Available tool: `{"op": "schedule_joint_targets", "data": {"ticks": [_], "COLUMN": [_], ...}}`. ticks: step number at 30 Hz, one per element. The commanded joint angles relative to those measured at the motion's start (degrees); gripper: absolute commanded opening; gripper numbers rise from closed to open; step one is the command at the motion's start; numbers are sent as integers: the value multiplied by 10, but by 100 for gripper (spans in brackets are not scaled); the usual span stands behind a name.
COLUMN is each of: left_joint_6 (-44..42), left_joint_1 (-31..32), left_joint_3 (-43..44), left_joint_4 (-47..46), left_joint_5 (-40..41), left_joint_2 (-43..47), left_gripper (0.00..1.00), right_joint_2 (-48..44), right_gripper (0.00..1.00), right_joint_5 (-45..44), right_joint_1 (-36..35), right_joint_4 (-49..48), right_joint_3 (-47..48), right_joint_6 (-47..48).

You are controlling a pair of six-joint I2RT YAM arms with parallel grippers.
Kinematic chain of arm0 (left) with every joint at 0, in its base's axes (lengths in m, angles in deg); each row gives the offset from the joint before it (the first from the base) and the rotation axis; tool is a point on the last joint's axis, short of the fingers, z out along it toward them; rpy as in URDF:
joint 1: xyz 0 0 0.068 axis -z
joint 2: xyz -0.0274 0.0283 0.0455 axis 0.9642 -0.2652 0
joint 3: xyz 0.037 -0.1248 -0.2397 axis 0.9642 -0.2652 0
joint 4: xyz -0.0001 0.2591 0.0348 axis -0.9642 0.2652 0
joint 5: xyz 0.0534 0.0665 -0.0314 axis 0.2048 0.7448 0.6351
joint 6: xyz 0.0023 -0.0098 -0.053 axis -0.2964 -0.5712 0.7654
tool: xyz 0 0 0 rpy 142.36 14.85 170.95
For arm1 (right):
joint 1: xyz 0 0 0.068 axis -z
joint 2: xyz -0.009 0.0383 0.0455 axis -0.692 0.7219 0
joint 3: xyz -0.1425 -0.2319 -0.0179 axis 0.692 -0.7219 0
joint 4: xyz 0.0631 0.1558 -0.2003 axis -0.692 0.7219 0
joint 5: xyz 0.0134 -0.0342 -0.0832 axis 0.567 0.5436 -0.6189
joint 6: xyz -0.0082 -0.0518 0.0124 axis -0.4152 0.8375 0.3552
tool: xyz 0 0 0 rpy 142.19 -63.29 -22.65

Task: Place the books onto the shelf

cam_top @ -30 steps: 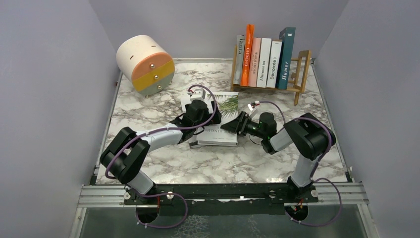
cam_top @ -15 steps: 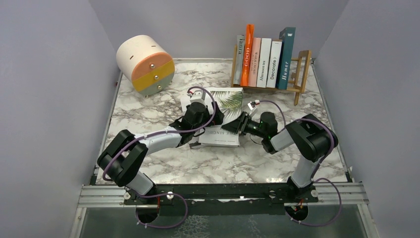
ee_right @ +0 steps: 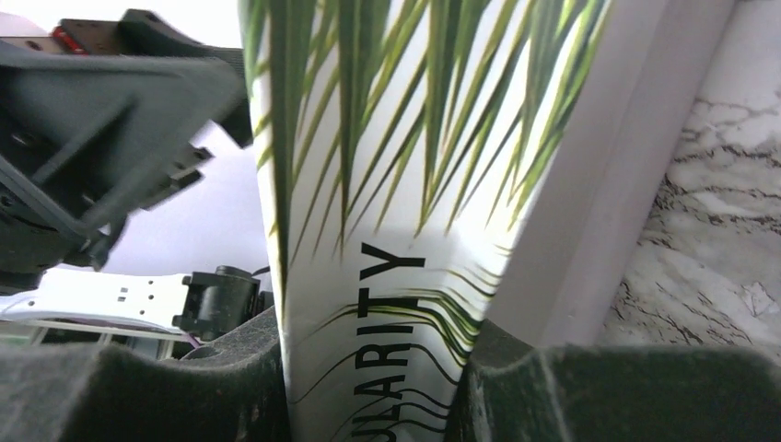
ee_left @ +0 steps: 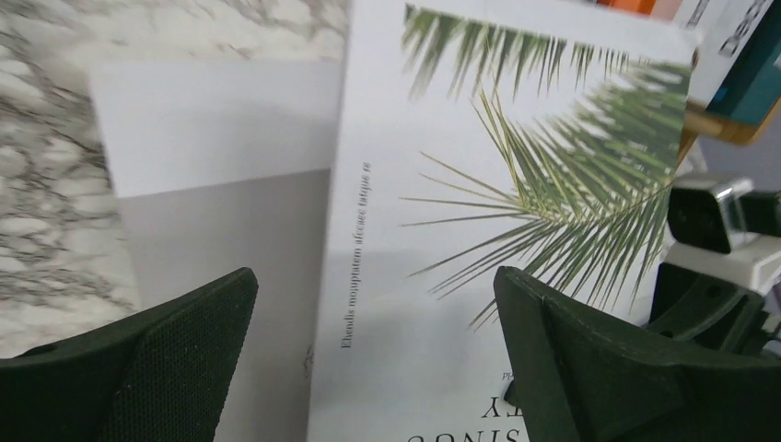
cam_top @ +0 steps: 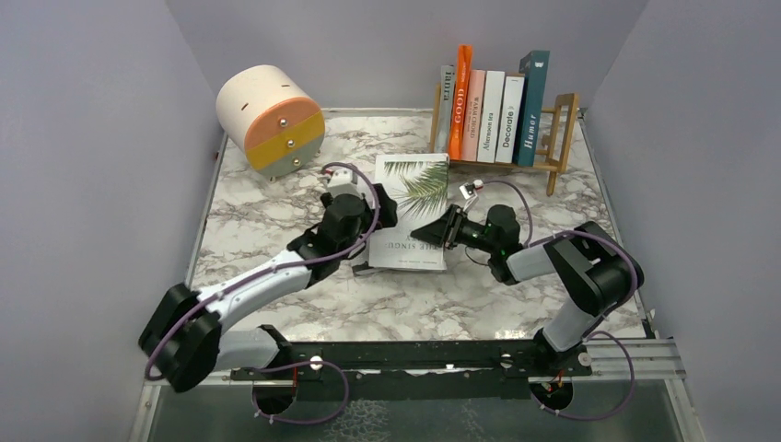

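Note:
A white book with a palm-leaf cover (cam_top: 413,207) is held up over the marble table (cam_top: 276,198), above a plain grey-white book (ee_left: 212,166). My right gripper (cam_top: 431,232) is shut on the palm book's right edge; in the right wrist view its pads (ee_right: 373,368) press both sides of the palm book (ee_right: 387,138) at the printed title. Standing open just left of that book is my left gripper (cam_top: 371,238), and nothing is between the jaws of the left gripper (ee_left: 373,285). Several books (cam_top: 488,115) stand upright in the light-wood shelf (cam_top: 564,120) at the back right.
A round cream, orange and yellow drawer drum (cam_top: 272,118) sits at the back left. Grey walls close in the table on three sides. The shelf has a free gap at its right end, beside the teal book (cam_top: 532,106).
My left arm has drawn back to the left, uncovering the palm book's cover. My right jaws have narrowed onto the book's right edge.

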Motion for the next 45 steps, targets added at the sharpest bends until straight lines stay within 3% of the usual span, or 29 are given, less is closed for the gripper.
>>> {"op": "schedule_joint_targets", "data": {"ticks": [1,5,10,20,24,27,33,40,45], "left_joint_6": [-8,-24,-52,-58,-56,-59,-52,-49,-52], "left_joint_1": [0,-2,-3,-3,-3,-3,-3,-3,-3], "left_joint_3": [-28,-48,-47,-26,-27,-19,-13,18,33], "left_joint_4": [36,61,92,80,58,53,31,34,42], "left_joint_5": [150,214,244,154,126,115,93,66,66], "left_joint_2": [139,244,294,215,188,166,131,97,80], "left_gripper": [99,99,99,99,99,98,98,98,98], "right_joint_2": [-49,-88,-173,-272,-272,-269,-253,-185,-153], "right_gripper": [3,1,1,1,1,1,1,1,1], "right_joint_5": [0,-13,-87,-391,-562,-622,-639,-560,-513], "right_joint_1": [-3,-3,-3,-2,5,26,99,234,274], "right_joint_4": [31,87,246,541,586,585,582,664,671], "right_joint_3": [18,39,116,381,471,511,563,640,638], "right_joint_6": [46,73,169,388,491,556,617,581,576]}}
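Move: The palm-leaf book is already pinched by its spine in the right hand; the free slot at the shelf's right end lies about 21 cm ahead of that hand, 27 cm to its right and some 5 cm higher. The teal book stands 5 cm left of that slot, the shelf's right end frame 4 cm right of it. The grey book lies about 8 cm left, 3 cm ahead and 9 cm below the hand. From the left hand the slot is some 16 cm ahead, 39 cm right, about level. The palm-leaf book, kept in the right fingers, is lifted steeply off the grey book and forward, then swept right towards and above the shelf's right end, roughly 35 cm right, 35 up and nearly 20 forward. The wrist swings clockwise until the fingers point forward instead of left, sinking slightly at the end. The open, empty left hand backs off some 11 cm left and 12 up, then returns over half of that. ##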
